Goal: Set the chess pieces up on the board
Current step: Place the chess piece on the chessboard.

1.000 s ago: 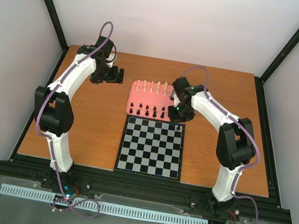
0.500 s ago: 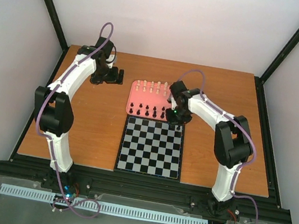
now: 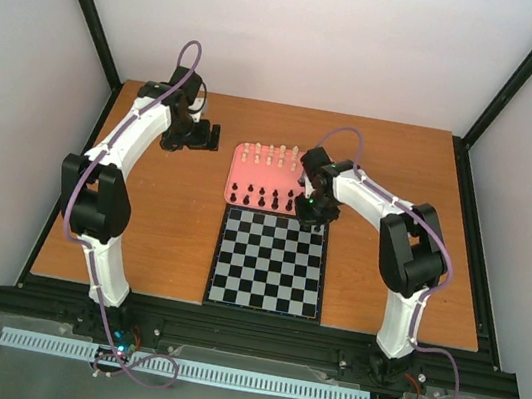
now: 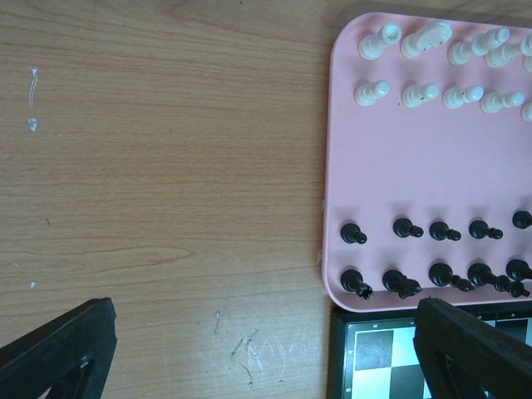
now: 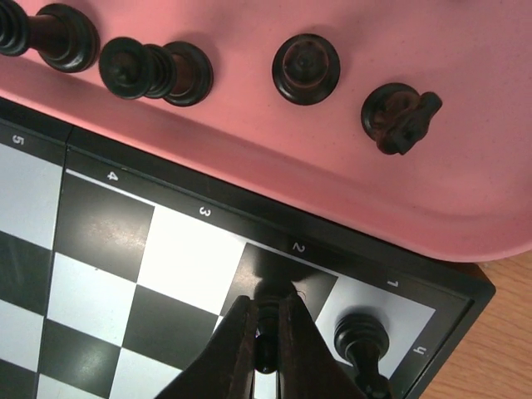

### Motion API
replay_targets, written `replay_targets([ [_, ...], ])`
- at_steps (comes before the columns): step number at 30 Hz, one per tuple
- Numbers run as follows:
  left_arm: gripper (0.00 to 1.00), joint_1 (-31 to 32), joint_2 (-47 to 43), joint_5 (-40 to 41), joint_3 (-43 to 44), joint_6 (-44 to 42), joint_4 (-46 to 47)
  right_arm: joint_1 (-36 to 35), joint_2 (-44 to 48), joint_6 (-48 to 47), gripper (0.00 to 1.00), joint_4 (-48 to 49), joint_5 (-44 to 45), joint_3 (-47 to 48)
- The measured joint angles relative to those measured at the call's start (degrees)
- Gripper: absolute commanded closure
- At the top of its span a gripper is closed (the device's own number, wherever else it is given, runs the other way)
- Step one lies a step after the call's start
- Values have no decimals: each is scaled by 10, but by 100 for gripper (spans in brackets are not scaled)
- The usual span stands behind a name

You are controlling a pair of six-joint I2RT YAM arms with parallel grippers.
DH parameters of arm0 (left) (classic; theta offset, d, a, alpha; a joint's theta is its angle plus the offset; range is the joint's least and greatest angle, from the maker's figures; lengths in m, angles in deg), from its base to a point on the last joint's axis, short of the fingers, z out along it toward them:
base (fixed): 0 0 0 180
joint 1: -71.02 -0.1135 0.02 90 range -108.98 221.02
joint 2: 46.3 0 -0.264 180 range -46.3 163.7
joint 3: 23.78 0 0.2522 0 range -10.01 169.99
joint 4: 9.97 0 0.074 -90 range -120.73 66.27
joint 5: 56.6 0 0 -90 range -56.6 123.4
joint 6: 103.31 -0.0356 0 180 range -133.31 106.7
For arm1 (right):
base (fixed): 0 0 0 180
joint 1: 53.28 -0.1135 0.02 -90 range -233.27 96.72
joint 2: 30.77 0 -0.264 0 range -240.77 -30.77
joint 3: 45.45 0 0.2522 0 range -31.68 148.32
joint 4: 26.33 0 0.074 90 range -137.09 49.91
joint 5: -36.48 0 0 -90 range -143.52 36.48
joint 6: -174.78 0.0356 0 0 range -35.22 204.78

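My right gripper (image 5: 267, 353) is shut on a black chess piece (image 5: 266, 345), whose base is at the dark square marked 2 in the far row of the board (image 5: 183, 249). Whether the base touches the square I cannot tell. Another black piece (image 5: 362, 337) stands on the white corner square beside it. More black pieces (image 3: 261, 197) and cream pieces (image 3: 270, 153) stand in rows on the pink tray (image 3: 268, 175) behind the board (image 3: 270, 263). My left gripper (image 4: 266, 357) is open over bare wood left of the tray (image 4: 399, 166), holding nothing.
The tray's near rim (image 5: 332, 166) lies right against the board's far border. A black knight (image 5: 399, 118) and a round-topped piece (image 5: 306, 68) stand on the tray close to my right fingers. Wooden tabletop (image 3: 161, 223) surrounds both.
My right gripper has moved a little straight down at the board's far edge with the black piece in it. The left arm has not moved.
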State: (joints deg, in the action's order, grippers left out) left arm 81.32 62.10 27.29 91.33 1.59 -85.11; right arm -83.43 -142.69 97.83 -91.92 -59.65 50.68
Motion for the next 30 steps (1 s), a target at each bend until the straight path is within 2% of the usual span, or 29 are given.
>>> replay_targets([
  [5, 0, 0, 0, -1, -1, 0, 0, 0, -10, 1, 97, 2, 6, 6],
  [7, 0, 0, 0, -1, -1, 0, 0, 0, -13, 1, 94, 3, 7, 8],
  [17, 0, 0, 0, -1, -2, 0, 0, 0, -15, 0, 62, 2, 10, 12],
  [22, 0, 0, 0, -2, -3, 0, 0, 0, -13, -3, 57, -19, 11, 38],
  [30, 0, 0, 0, -2, -3, 1, 0, 5, -3, -3, 57, -43, 39, 122],
])
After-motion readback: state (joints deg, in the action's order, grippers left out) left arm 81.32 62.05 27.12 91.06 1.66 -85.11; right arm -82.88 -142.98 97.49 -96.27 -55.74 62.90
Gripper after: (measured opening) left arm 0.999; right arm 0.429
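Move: The right fingers still hold the black pawn, about 1 cm short of and 2 cm above the dark far-edge square marked 2. The rook stands on the corner square, some 3 cm to the right of the hand and 1 cm ahead. On the tray, the knight is about 6 cm straight ahead, and the bishop is 6 cm ahead and 2 cm left. From the left hand, that square lies roughly 11 cm back, 22 cm right and 14 cm below. The right hand eases the held pawn about half a centimetre forward and down onto the dark square beside the rook, pauses there with the fingers pointing down, then opens them a little under half-way and lets go of the pawn. It then lifts clear about 6 cm while going some 4 cm forward over the board's far border towards the tray, the fingertips tilting forward by nearly 10 degrees. ##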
